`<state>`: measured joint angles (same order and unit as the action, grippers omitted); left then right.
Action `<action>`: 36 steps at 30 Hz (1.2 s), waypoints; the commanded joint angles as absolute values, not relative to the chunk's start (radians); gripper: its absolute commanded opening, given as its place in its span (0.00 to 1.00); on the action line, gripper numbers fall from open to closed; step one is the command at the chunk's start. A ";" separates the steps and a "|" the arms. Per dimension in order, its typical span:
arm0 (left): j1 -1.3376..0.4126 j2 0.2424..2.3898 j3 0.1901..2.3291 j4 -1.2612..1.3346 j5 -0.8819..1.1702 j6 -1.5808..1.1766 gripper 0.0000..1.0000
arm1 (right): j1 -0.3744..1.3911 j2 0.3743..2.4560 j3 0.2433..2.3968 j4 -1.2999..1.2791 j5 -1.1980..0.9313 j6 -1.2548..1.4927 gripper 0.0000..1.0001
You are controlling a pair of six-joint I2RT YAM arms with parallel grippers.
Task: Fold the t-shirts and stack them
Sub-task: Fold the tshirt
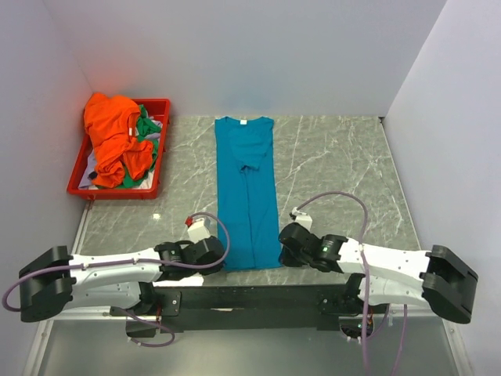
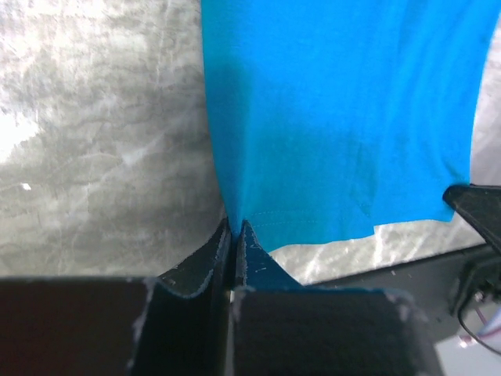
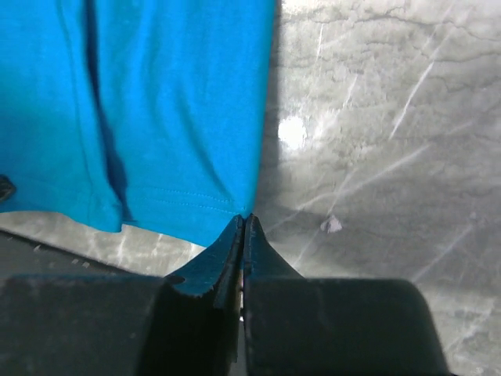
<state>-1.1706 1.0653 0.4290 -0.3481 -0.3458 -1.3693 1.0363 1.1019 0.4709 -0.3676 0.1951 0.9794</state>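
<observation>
A teal-blue t-shirt (image 1: 246,188) lies flat in the middle of the table as a long narrow strip, collar at the far end. My left gripper (image 1: 221,255) is shut on its near left hem corner; in the left wrist view the jaws (image 2: 235,225) pinch the teal cloth (image 2: 337,117) at that corner. My right gripper (image 1: 283,240) is shut on the near right hem corner, with its tips (image 3: 243,219) meeting on the edge of the teal shirt (image 3: 156,102). An orange t-shirt (image 1: 113,133) and a green t-shirt (image 1: 146,129) are bunched together at the back left.
The orange and green shirts lie in a red plastic tray (image 1: 117,193) by the left wall. A dark bar runs along the table's near edge (image 1: 250,276), just behind both grippers. White walls close in the table on three sides.
</observation>
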 commanded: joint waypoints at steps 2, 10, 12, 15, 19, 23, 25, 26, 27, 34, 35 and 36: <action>-1.189 0.999 0.394 -0.394 -0.313 -1.388 0.01 | 1.045 1.010 0.428 -0.387 0.207 1.000 0.00; -1.200 0.904 0.282 -0.339 -0.244 -1.419 0.01 | 1.043 0.923 0.330 -0.347 0.164 1.038 0.00; -1.201 0.904 0.272 -0.333 -0.238 -1.428 0.01 | 1.043 0.934 0.315 -0.330 0.153 1.043 0.00; -1.206 0.897 0.270 -0.321 -0.222 -1.416 0.09 | 1.045 0.948 0.302 -0.307 0.135 1.046 0.00; -1.210 0.864 0.294 -0.337 -0.209 -1.399 0.28 | 1.046 0.925 0.311 -0.320 0.129 1.042 0.00; -1.210 0.824 0.327 -0.376 -0.186 -1.381 0.36 | 1.045 0.885 0.325 -0.367 0.138 1.039 0.00; -1.212 0.795 0.359 -0.440 -0.207 -1.381 0.38 | 1.045 0.859 0.334 -0.393 0.141 1.037 0.00; -1.212 0.787 0.367 -0.465 -0.216 -1.388 0.37 | 1.045 0.851 0.336 -0.397 0.141 1.037 0.00; -1.210 0.778 0.370 -0.481 -0.228 -1.396 0.37 | 1.043 0.836 0.339 -0.402 0.141 1.037 0.00; -1.212 0.784 0.319 -0.446 -0.247 -1.439 0.35 | 1.046 0.830 0.328 -0.393 0.126 1.045 0.00; -1.210 0.791 0.311 -0.440 -0.250 -1.445 0.35 | 1.045 0.828 0.325 -0.391 0.126 1.046 0.00; -1.212 0.798 0.302 -0.430 -0.249 -1.448 0.36 | 1.046 0.831 0.321 -0.388 0.123 1.048 0.00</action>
<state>-1.2060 0.7822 0.3214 -0.4313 -0.2157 -1.4097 1.0382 0.8406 0.3195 -0.3824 0.1200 1.0328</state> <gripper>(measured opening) 0.354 0.008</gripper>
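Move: The t-shirt's hem is already pinched at both corners, the right hand's corner about 17 cm to the right of the left hand. The table's front edge, towards which the hem goes, runs some 5 cm behind each hand and about 2 cm lower. The shirt's collar lies far ahead, about 55 cm from either hand: 6 cm right of the left hand, 10 cm left of the right hand. The hem is drawn back by both hands towards the table's front edge and spread slightly sideways, sinking to the table after a small lift: left hand about 4 cm back and 1 cm left, right hand 2.5 cm back and 1.5 cm right. The left fingers then open, let go of their corner and rise about 2 cm; the right fingers keep their pinch, rising slightly. ##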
